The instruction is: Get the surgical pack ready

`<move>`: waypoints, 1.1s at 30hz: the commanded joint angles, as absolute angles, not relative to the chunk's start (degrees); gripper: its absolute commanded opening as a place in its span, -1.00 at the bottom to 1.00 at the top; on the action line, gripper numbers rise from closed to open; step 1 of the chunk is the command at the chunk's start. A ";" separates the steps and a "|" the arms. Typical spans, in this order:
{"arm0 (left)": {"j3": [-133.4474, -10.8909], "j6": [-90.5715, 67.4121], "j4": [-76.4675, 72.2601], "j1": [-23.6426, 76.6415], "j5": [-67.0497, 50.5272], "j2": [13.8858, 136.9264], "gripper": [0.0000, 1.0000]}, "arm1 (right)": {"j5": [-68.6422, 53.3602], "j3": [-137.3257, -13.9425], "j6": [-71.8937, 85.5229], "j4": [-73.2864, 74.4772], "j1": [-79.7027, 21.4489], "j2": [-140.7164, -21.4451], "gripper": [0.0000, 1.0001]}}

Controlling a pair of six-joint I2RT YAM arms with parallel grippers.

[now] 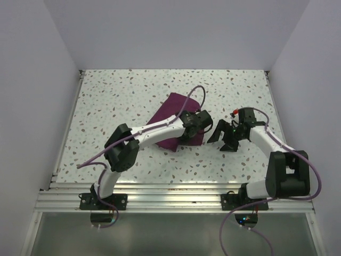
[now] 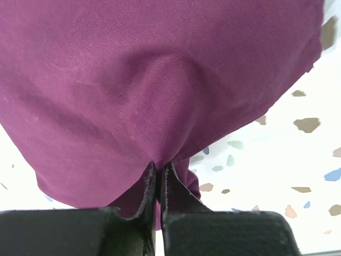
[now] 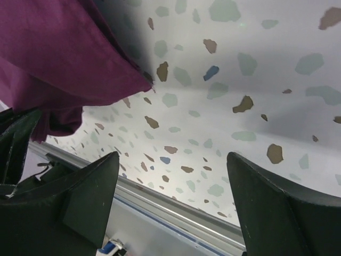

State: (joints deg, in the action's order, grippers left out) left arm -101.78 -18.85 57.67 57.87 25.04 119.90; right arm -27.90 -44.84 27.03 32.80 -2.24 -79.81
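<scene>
The surgical pack (image 1: 171, 110) is a folded purple-maroon cloth lying mid-table. My left gripper (image 1: 203, 132) sits at its near right corner, and in the left wrist view the gripper (image 2: 158, 166) is shut with a pinch of the pack's (image 2: 160, 80) fabric edge between its jaws. My right gripper (image 1: 222, 140) hovers just right of the cloth, open; its fingers (image 3: 90, 186) stand wide apart over bare table with nothing between them. The pack's corner (image 3: 58, 58) fills the upper left of the right wrist view.
The speckled tabletop (image 1: 133, 90) runs to white walls at the back and sides. A metal rail (image 1: 170, 194) lines the near edge, also seen as a rail (image 3: 176, 205) below the right fingers.
</scene>
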 commanded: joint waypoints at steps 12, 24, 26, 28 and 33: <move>-105.65 -19.42 58.01 55.64 20.04 116.02 -1.00 | -39.63 -49.84 36.01 23.39 -2.46 -82.88 0.43; -105.56 -17.93 55.28 55.63 19.51 113.03 -1.00 | -41.75 -52.46 46.84 6.59 -7.90 -93.24 -0.78; -105.38 -17.84 55.11 55.63 19.34 112.77 -1.00 | -42.01 -52.91 47.98 5.02 -8.52 -94.56 -0.80; -105.29 -17.32 54.32 55.63 18.55 112.59 -1.00 | -42.10 -53.26 49.04 2.48 -9.58 -96.23 -0.83; -106.69 -15.91 52.91 55.63 16.88 112.50 -1.00 | -41.66 -54.67 53.51 -2.45 -13.52 -99.22 -0.87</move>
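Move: The surgical pack's right side lies about 7 cm ahead of the open right hand, 8 cm to its left and a little below. The cloth's loose right corner is some 6 cm to that hand's left, level with it and 4 cm lower; the flap the left hand already pinches is 13 cm left and 2 cm ahead. From the left hand, the pack's right side is about 6 cm to the right, 5 cm ahead and 3 cm lower. Leftward and forward, about 10 and 8 cm, the right hand sweeps into the surgical pack's right side, arching up nearly 4 cm and then sinking 2. Its wide-open fingers shut almost fully on the way and swing some 20 degrees to point more to the left, ending against the cloth. The left hand keeps its pinch and lifts the flap about 3 cm, edging right. ##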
